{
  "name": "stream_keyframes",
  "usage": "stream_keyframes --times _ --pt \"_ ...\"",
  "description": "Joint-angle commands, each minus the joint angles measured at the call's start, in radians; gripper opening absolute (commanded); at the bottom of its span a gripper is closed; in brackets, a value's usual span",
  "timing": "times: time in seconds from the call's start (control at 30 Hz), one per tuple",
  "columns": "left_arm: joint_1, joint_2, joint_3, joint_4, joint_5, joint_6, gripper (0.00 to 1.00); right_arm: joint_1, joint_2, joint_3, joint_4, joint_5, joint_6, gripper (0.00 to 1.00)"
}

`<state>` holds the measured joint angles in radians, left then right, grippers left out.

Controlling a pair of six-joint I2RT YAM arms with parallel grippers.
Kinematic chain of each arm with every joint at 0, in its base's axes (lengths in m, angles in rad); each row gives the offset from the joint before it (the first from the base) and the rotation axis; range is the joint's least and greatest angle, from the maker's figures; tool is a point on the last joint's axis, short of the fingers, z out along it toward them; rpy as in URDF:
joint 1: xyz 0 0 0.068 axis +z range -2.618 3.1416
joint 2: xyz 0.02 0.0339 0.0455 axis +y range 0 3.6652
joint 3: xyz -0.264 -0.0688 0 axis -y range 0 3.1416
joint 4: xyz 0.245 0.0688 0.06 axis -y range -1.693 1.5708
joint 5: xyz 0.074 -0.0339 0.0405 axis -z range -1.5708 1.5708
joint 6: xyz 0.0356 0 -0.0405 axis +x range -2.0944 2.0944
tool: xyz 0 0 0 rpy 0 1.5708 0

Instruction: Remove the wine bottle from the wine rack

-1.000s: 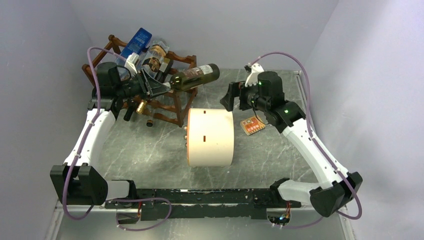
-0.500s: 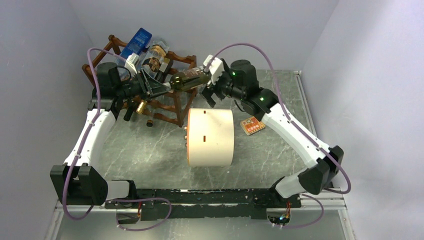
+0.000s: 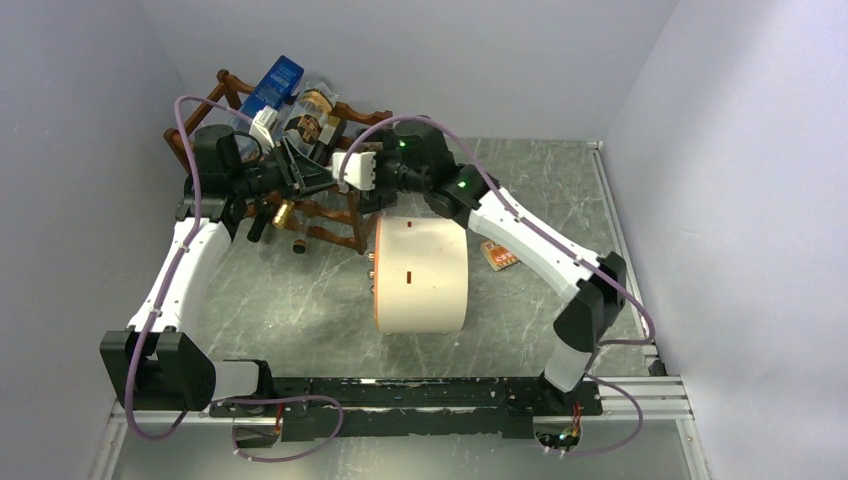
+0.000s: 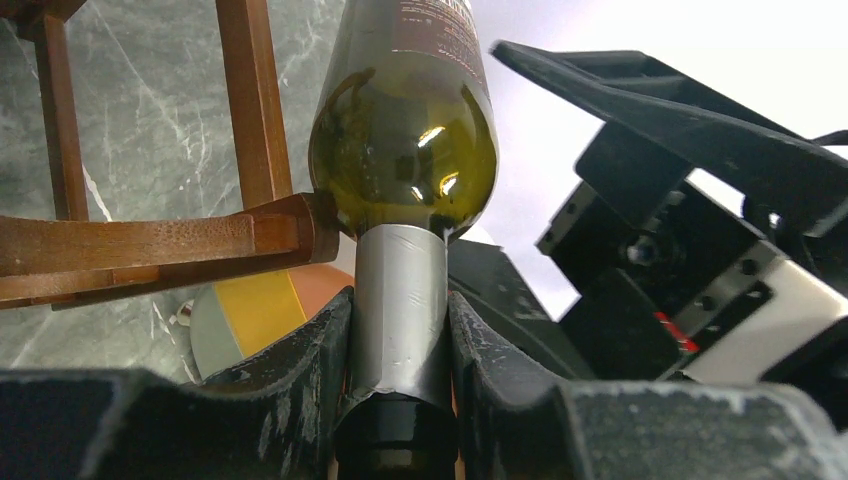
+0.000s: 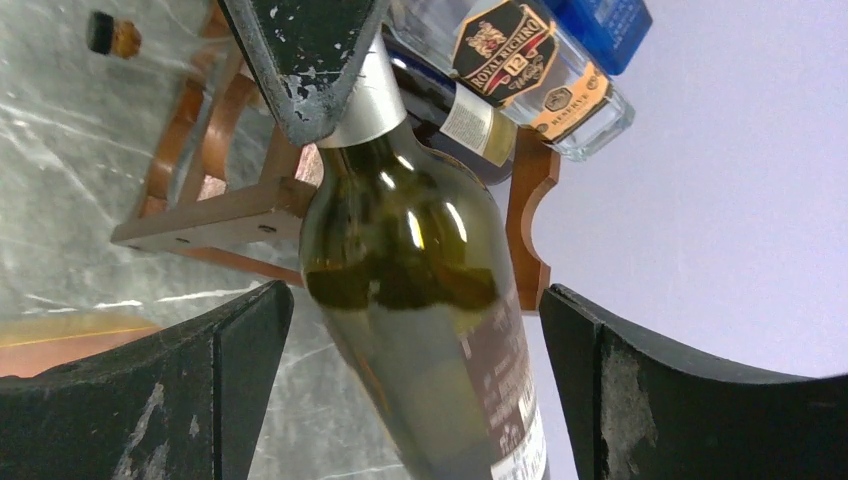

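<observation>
The wine bottle [image 4: 405, 150] is green glass with a silver foil neck, and its shoulder lies against a rail of the reddish-brown wine rack [image 4: 150, 250]. My left gripper [image 4: 400, 340] is shut on the foil neck. My right gripper [image 5: 420, 400] is open. Its two fingers straddle the wine bottle [image 5: 420, 300] at the labelled body, with a gap on each side. In the top view my right gripper [image 3: 350, 172] covers most of the bottle, just right of my left gripper [image 3: 310, 172] and in front of the wine rack [image 3: 335, 222].
A big cream cylinder [image 3: 420, 275] lies just in front of the rack. A small orange board [image 3: 500, 255] sits to its right. More bottles [image 5: 530, 70] and a blue box [image 3: 275, 85] rest on the rack's upper tiers. A gold-capped neck [image 3: 285, 212] sticks out low on the rack.
My right arm has swung left from the back right of the table, and its open jaws now straddle the bottle's body. The left gripper and the bottle have stayed put.
</observation>
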<state>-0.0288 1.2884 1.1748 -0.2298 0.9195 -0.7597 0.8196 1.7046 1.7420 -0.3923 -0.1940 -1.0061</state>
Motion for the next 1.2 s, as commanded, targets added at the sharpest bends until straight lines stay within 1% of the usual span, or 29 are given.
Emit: stream_keyframes --times 0.0,0.3,0.4,0.43,0.47,0.5,0.53,0.6,0.67,0.73,0.77,0.8,0.87,0.9,0.93,0.97,1.0,1.03,1.17 --pt "0.006 -0.024 0.031 0.020 0.057 0.000 0.07 0.012 0.063 0.067 -0.025 0.060 -0.112 1.00" --pt "0.005 -0.021 0.035 -0.010 0.065 0.027 0.07 0.027 0.163 0.169 -0.074 0.125 -0.175 1.00" --pt "0.006 -0.017 0.043 -0.029 0.064 0.041 0.07 0.035 0.194 0.217 -0.108 0.139 -0.193 0.97" --pt "0.006 -0.017 0.042 -0.026 0.069 0.040 0.07 0.038 0.203 0.226 -0.113 0.142 -0.199 0.94" --pt "0.006 -0.017 0.041 -0.023 0.074 0.038 0.07 0.041 0.209 0.229 -0.112 0.149 -0.205 0.87" --pt "0.006 -0.017 0.039 -0.024 0.078 0.037 0.07 0.047 0.212 0.232 -0.110 0.161 -0.210 0.77" --pt "0.005 -0.017 0.039 -0.028 0.081 0.039 0.07 0.049 0.215 0.231 -0.108 0.173 -0.213 0.71" --pt "0.005 -0.019 0.036 -0.019 0.097 0.037 0.07 0.052 0.211 0.224 -0.102 0.180 -0.216 0.62" --pt "0.005 -0.021 0.033 -0.008 0.121 0.033 0.07 0.052 0.200 0.200 -0.076 0.189 -0.222 0.51" --pt "0.005 -0.021 0.046 -0.039 0.118 0.053 0.07 0.053 0.174 0.162 -0.030 0.199 -0.223 0.42" --pt "0.006 -0.021 0.059 -0.070 0.102 0.074 0.11 0.053 0.161 0.147 -0.013 0.199 -0.223 0.36" --pt "0.005 -0.022 0.069 -0.095 0.093 0.092 0.18 0.057 0.149 0.135 0.002 0.200 -0.222 0.30" --pt "0.005 -0.032 0.066 -0.095 0.098 0.089 0.38 0.061 0.129 0.124 0.012 0.201 -0.227 0.17" --pt "0.005 -0.039 0.060 -0.086 0.102 0.083 0.48 0.064 0.123 0.122 0.012 0.207 -0.231 0.06" --pt "0.005 -0.046 0.055 -0.079 0.100 0.080 0.58 0.069 0.119 0.121 0.009 0.217 -0.237 0.00" --pt "0.005 -0.054 0.052 -0.082 0.093 0.079 0.66 0.074 0.114 0.116 0.010 0.235 -0.248 0.00" --pt "0.006 -0.062 0.050 -0.086 0.089 0.080 0.93 0.078 0.108 0.104 0.019 0.254 -0.265 0.00" --pt "0.005 -0.072 0.049 -0.092 0.078 0.083 1.00 0.082 0.099 0.085 0.036 0.268 -0.273 0.00" --pt "0.007 -0.109 0.082 -0.179 0.012 0.132 0.99 0.087 0.027 -0.003 0.117 0.271 -0.268 0.00"
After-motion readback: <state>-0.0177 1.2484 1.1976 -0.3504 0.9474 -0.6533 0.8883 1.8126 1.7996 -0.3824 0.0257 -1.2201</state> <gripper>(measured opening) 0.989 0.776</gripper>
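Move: The wine bottle is already in the left gripper by its foil-wrapped neck: its middle lies some 6 cm forward, 11 cm right and 2 cm below that hand. From the open right hand the bottle's middle is about 5 cm forward, 1 cm right and 4 cm lower. The clear bottle on the rack is around 8 cm forward, 14 cm left and 10 cm below the right hand; the cream drum is about 14 cm back, 4 cm right and 24 cm down. Bring the right gripper forward, down and a little left, about 5 cm in all, tipping its fingertips some 15 degrees further down, and close it around the bottle's shoulder beside the neck. Keep the left grip still until the right one holds, then open the left fingers wide and back that hand off about 2 cm while the right eases slightly back and up. ##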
